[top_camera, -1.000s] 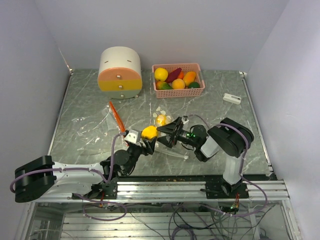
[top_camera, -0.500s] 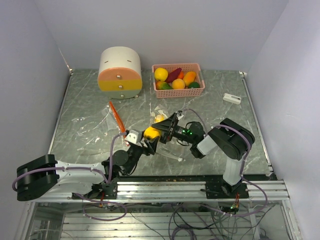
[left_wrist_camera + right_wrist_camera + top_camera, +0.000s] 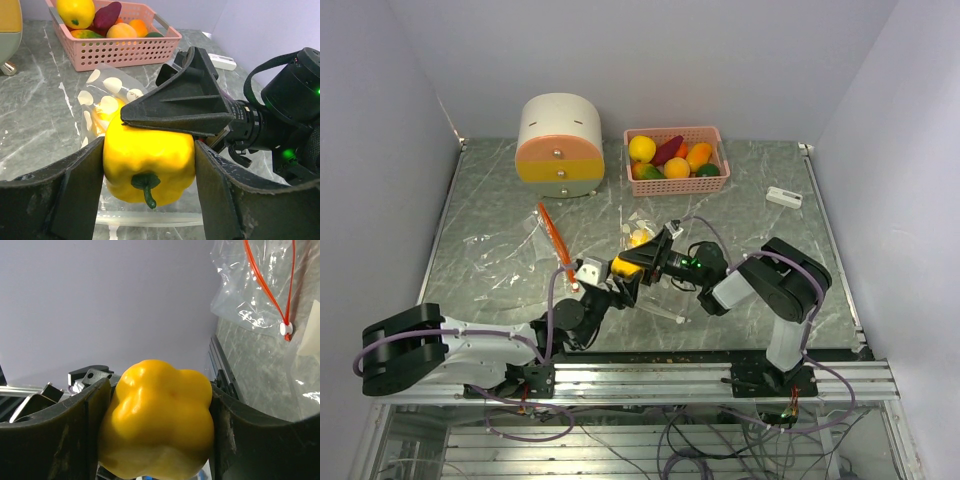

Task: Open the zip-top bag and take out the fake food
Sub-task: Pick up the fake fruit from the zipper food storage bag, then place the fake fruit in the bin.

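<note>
A glossy yellow bell pepper [image 3: 624, 267], one piece of the fake food, hangs above the table between both arms. My left gripper [image 3: 149, 150] is shut on the pepper [image 3: 150, 160], gripping its two sides with the green stem facing the camera. My right gripper [image 3: 160, 390] is shut on the same pepper [image 3: 160, 420] from the opposite side, one finger [image 3: 175, 107] lying across its top. Beneath them lies the clear zip-top bag [image 3: 655, 295], with a yellow piece and pale printed dots [image 3: 107, 100] showing at its far end.
A pink basket [image 3: 680, 186] holding several fake fruits and vegetables stands at the back. To its left is the round cream, orange and yellow drawer box [image 3: 560, 145]. Another clear bag with an orange-red zip [image 3: 552, 232] lies left. A small white device [image 3: 783, 196] lies right.
My right gripper moved left up to the pepper and closed its fingers on it. My left gripper kept its hold and shifted only slightly.
</note>
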Robot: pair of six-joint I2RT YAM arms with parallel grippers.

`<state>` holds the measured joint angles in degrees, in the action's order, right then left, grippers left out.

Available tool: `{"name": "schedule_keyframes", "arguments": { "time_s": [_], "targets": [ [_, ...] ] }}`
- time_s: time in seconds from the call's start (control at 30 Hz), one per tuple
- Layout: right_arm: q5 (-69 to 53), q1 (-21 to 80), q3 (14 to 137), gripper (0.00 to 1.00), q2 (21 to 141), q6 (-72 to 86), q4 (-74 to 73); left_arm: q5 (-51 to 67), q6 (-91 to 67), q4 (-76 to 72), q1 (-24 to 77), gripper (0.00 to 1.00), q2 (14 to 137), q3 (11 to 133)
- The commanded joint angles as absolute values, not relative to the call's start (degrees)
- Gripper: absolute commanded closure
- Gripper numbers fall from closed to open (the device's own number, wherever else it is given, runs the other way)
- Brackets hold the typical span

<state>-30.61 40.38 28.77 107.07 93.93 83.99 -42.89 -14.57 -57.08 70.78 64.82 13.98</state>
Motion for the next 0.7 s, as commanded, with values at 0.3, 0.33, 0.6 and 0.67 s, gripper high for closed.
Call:
{"name": "schedule_keyframes", "arguments": {
  "time_s": [0.3,0.33,0.6,0.67],
  "targets": [
    [-36.3,29.5,31.8,0.9,108.1,89.6,88.4,-51.4,-22.4,-41.1,70.7,0.0,50.2,13.9],
    [-37.3,28.7,33.1,0.9,106.8,87.3,85.1,-51.5,-22.4,-40.7,70.7,0.0,49.1,13.4],
    [-13.0,24.4,53.3,0.96,96.6,44.2,24.9,-53.8,-23.4,-37.0,70.7,0.0,47.7,13.1],
    [-9.8,22.7,57.6,0.96,98.5,41.5,21.6,-53.9,-23.4,-36.0,70.7,0.0,48.6,13.9]
  ]
}}
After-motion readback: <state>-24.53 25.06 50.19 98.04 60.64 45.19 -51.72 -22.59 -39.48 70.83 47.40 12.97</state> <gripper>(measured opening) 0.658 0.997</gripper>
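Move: The yellow pepper is already pinched by both grippers, between the fingers of each. From the right hand, the pink basket's middle lies about 27 cm ahead, 11 cm to the right and 10 cm below. The dotted zip-top bag's remaining yellow food sits some 9 cm ahead of that hand, 3 cm to the right and 12 cm lower. From the left hand, the basket is roughly 29 cm ahead, 11 cm right and 11 cm down. Forward and somewhat to the right, starting slowly and then speeding up, the right hand carries the pepper some 16 cm over the bag towards the basket, rising towards the end while its wrist rolls and its fingers swing clockwise towards forward; its grip holds. The left fingers first open wide and let go, and that hand draws off about 5 cm to the left, lifting and then sinking partway back. ##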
